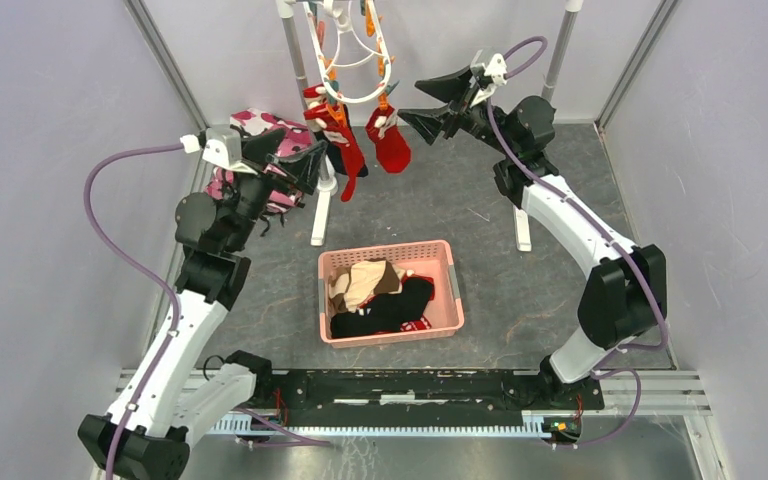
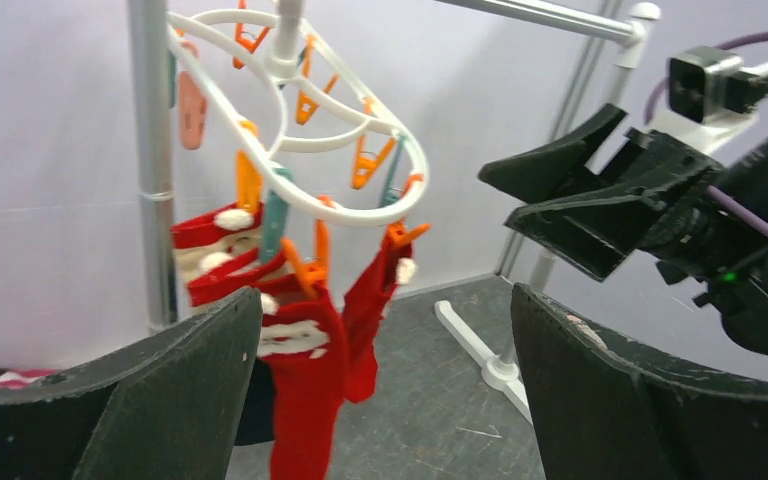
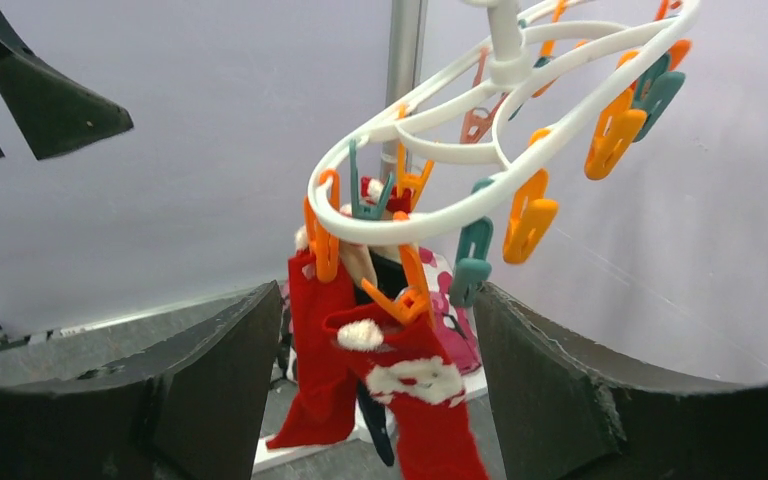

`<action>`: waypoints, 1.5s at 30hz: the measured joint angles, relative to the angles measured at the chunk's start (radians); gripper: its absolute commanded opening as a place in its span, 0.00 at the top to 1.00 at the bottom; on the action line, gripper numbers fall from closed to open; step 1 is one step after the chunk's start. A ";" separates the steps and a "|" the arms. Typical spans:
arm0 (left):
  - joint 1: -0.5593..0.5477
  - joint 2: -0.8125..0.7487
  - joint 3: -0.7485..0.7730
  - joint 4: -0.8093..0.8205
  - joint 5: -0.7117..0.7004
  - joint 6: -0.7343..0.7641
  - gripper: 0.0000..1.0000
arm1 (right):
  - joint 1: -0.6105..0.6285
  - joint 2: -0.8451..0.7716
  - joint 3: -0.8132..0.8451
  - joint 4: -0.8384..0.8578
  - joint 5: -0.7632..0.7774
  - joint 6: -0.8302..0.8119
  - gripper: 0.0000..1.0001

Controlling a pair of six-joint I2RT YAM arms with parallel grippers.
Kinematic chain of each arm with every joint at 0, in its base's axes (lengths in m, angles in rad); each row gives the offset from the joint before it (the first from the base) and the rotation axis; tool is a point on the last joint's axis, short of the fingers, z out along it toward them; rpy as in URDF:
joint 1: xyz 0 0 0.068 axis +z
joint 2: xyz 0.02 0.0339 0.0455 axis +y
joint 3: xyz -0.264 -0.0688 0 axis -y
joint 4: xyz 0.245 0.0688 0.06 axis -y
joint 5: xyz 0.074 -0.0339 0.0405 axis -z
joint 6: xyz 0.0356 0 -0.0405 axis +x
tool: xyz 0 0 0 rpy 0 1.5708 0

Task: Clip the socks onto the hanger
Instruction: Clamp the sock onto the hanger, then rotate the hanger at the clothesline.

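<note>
The white oval hanger (image 1: 374,38) (image 2: 360,215) (image 3: 440,215) hangs from the rack, with orange and teal clips around its ring. Two red socks with white marks (image 1: 345,145) (image 1: 391,143) hang clipped at its near end, also seen as red socks (image 2: 305,400) (image 3: 430,410). A dark sock (image 3: 375,425) hangs behind them. More socks, beige and black (image 1: 375,295), lie in the pink basket (image 1: 325,300). My left gripper (image 1: 310,160) (image 2: 385,300) is open just left of the hung socks. My right gripper (image 1: 420,103) (image 3: 378,290) is open just to their right. Neither holds anything.
A pink camouflage folded cloth (image 1: 260,125) lies behind the left gripper. Grey rack poles (image 1: 295,45) (image 1: 560,45) rise on white feet (image 1: 320,215) (image 1: 523,230). Lilac walls close in the left, right and back.
</note>
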 measured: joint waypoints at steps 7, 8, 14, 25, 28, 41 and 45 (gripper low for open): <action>0.088 0.149 0.127 -0.063 0.011 -0.106 0.05 | 0.000 0.034 0.050 0.042 0.035 0.086 0.23; 0.095 0.180 0.145 -0.066 0.017 -0.129 0.07 | 0.000 0.034 0.051 0.043 0.040 0.090 0.23; 0.106 0.344 0.252 -0.066 0.024 -0.272 0.17 | -0.006 0.035 0.051 0.042 0.059 0.098 0.24; 0.106 0.404 0.307 -0.038 0.015 -0.371 0.33 | -0.035 0.026 -0.002 0.053 0.070 0.106 0.28; 0.106 0.404 0.307 -0.035 0.015 -0.367 0.33 | -0.038 0.001 -0.071 0.051 0.068 0.095 0.28; 0.106 0.263 0.092 0.065 0.066 -0.273 0.33 | -0.030 -0.112 -0.176 0.080 0.064 0.101 0.41; 0.106 0.169 -0.005 0.069 0.061 -0.266 0.32 | 0.006 -0.072 -0.094 0.060 0.076 0.117 0.48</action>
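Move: The near end of the hanger lies about 11 cm ahead of the left hand, some 7 cm to its right and roughly level with it. The left-hand red sock hangs about 10 cm ahead of that hand, 5 cm right and 13 cm below; the right-hand red sock about 10 cm ahead, 11 cm right and 12 cm below. From the right hand the hanger's near end is about 6 cm left, level with it in depth and height. Forward by some 11 cm goes the left hand, up to the near left side of the hanger, tipping down and rolling its left side lower while its wide-open fingers close to about two-thirds. It pauses there, then draws back and down by roughly 5 and 4 cm. Beside the hanger the right hand rises and edges forward, dips and draws back, then rises again, ending near its start with its fingers somewhat closer together. ##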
